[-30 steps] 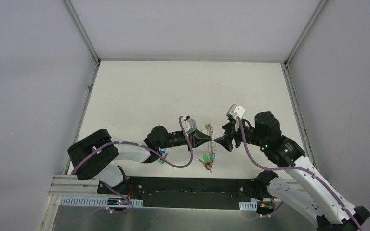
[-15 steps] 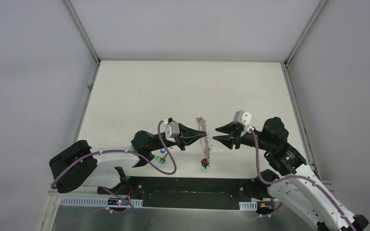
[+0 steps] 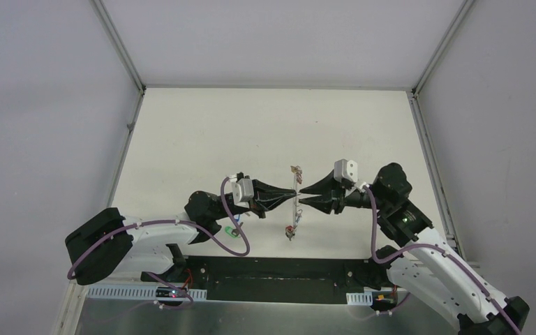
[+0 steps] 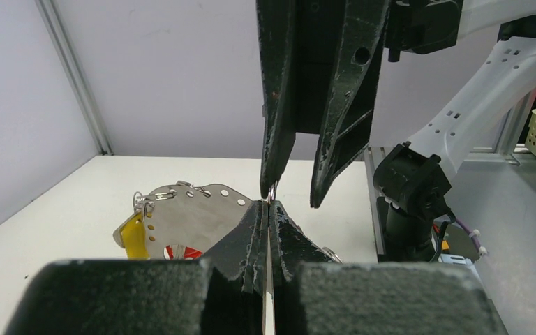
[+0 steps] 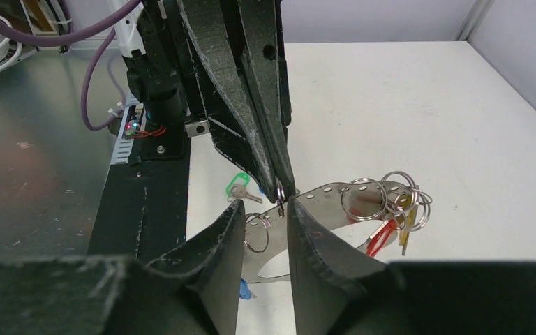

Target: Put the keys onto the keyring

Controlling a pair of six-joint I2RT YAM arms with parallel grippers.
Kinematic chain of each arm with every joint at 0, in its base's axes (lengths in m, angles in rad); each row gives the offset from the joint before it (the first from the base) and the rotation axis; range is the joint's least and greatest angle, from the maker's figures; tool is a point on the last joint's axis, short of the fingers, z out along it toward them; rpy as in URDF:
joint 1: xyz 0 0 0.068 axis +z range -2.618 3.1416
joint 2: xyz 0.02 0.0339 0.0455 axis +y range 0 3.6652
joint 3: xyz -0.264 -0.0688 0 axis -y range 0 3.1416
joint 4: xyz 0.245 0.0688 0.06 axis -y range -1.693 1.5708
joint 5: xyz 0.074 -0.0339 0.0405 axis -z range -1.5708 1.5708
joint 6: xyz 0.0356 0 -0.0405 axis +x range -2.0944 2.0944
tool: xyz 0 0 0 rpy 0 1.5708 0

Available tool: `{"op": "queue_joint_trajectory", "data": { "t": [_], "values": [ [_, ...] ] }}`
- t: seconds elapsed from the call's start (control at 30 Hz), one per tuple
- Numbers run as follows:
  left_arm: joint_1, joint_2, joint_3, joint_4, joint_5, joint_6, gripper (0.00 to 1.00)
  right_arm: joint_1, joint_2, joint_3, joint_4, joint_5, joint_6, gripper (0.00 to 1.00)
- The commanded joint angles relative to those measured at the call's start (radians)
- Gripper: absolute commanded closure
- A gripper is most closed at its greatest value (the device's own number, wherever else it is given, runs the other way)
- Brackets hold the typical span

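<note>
The keyring (image 5: 335, 202) is a flat perforated metal band hung with split rings, held upright off the table. My left gripper (image 4: 269, 204) is shut on its edge; from above the keyring (image 3: 294, 199) shows edge-on. My right gripper (image 5: 265, 206) faces it tip to tip, jaws partly apart, one small split ring (image 5: 257, 232) showing in the gap, nothing clamped. In the top view the left gripper (image 3: 292, 198) and right gripper (image 3: 301, 196) nearly meet. The green-tagged key (image 5: 237, 187) lies on the table by the left arm. A blue tag (image 5: 246, 288) peeks out behind my right finger.
Red (image 5: 380, 237) and yellow (image 5: 408, 209) tagged keys hang from the band's far end. A black base strip (image 3: 272, 269) runs along the near table edge. A metal frame rail (image 3: 426, 139) borders the white table on the right.
My left gripper drew back leftward with the keyring, which now stands edge-on from above. My right gripper narrowed its jaws and moved in to meet the ring.
</note>
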Motion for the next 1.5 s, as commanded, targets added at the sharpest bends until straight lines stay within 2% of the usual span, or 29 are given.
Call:
{"op": "queue_joint_trajectory", "data": {
  "t": [0.0,0.07,0.2,0.33,0.43,0.53,0.6,0.63,0.83,0.97,1.23,1.47],
  "values": [
    [0.011,-0.03,0.027,0.095,0.031,0.005,1.0,-0.002,0.031,0.018,0.109,-0.066,0.036,0.73],
    [0.011,-0.032,0.027,0.095,0.03,0.005,1.0,-0.002,0.036,0.02,0.113,-0.056,0.034,0.85],
    [0.01,-0.03,0.024,0.091,0.03,0.001,1.0,-0.002,0.036,0.02,0.115,-0.047,0.034,1.0],
    [0.01,-0.032,0.019,0.089,0.021,-0.002,1.0,-0.002,0.039,0.033,0.082,-0.039,0.037,1.0],
    [0.01,-0.044,0.01,0.066,-0.005,-0.008,0.99,-0.002,0.047,0.071,-0.017,-0.014,0.016,1.0],
    [0.009,-0.076,-0.005,-0.008,-0.011,-0.005,0.73,-0.002,0.08,0.14,-0.183,0.013,-0.025,1.0],
    [0.01,-0.12,0.0,-0.108,0.006,0.013,0.63,-0.002,0.112,0.19,-0.293,0.021,-0.065,1.0],
    [0.011,-0.143,0.01,-0.175,0.017,0.024,0.61,-0.003,0.13,0.216,-0.351,0.024,-0.086,1.0],
    [0.01,-0.243,0.127,-0.721,0.082,0.181,0.56,-0.001,0.252,0.366,-0.669,0.05,-0.207,1.0],
    [0.01,-0.232,0.206,-0.906,0.07,0.231,0.53,0.007,0.335,0.456,-0.834,0.106,-0.273,1.0],
    [0.003,-0.094,0.3,-0.923,0.14,0.233,0.52,0.038,0.5,0.585,-1.049,0.191,-0.301,1.0],
    [-0.037,0.034,0.325,-0.817,0.131,0.225,0.55,0.05,0.546,0.601,-1.061,0.17,-0.286,1.0]
  ]
}}
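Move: The ring being handed over, threaded through the keyring plate's edge, sits in the left fingertips roughly 1 cm to the left hand's right, level with it, and about 1 cm to the right hand's left, between its open fingers. Counted from the right hand, the hanging plate's middle is some 2 cm back, 1 cm left and 4 cm down; the yellow key is about 6 cm ahead, 1 cm left and 2 cm down, and a neighbouring loose ring about 2 cm back, 1 cm left and 2 cm down. The right hand edges half a centimetre left and shuts on the ring that the left fingers still pinch; only then does the left hand open to about half, let go and back off about a centimetre to its left and back. Keeping its pinch, the right hand carries the ring and plate down some 8 cm and about 3 cm right while tipping its fingers steeply down, and the open left hand follows down beside it, swinging back right and tilting its fingers down some 30 degrees, to end facing the plate's ringed edge just under the right fingertips. ##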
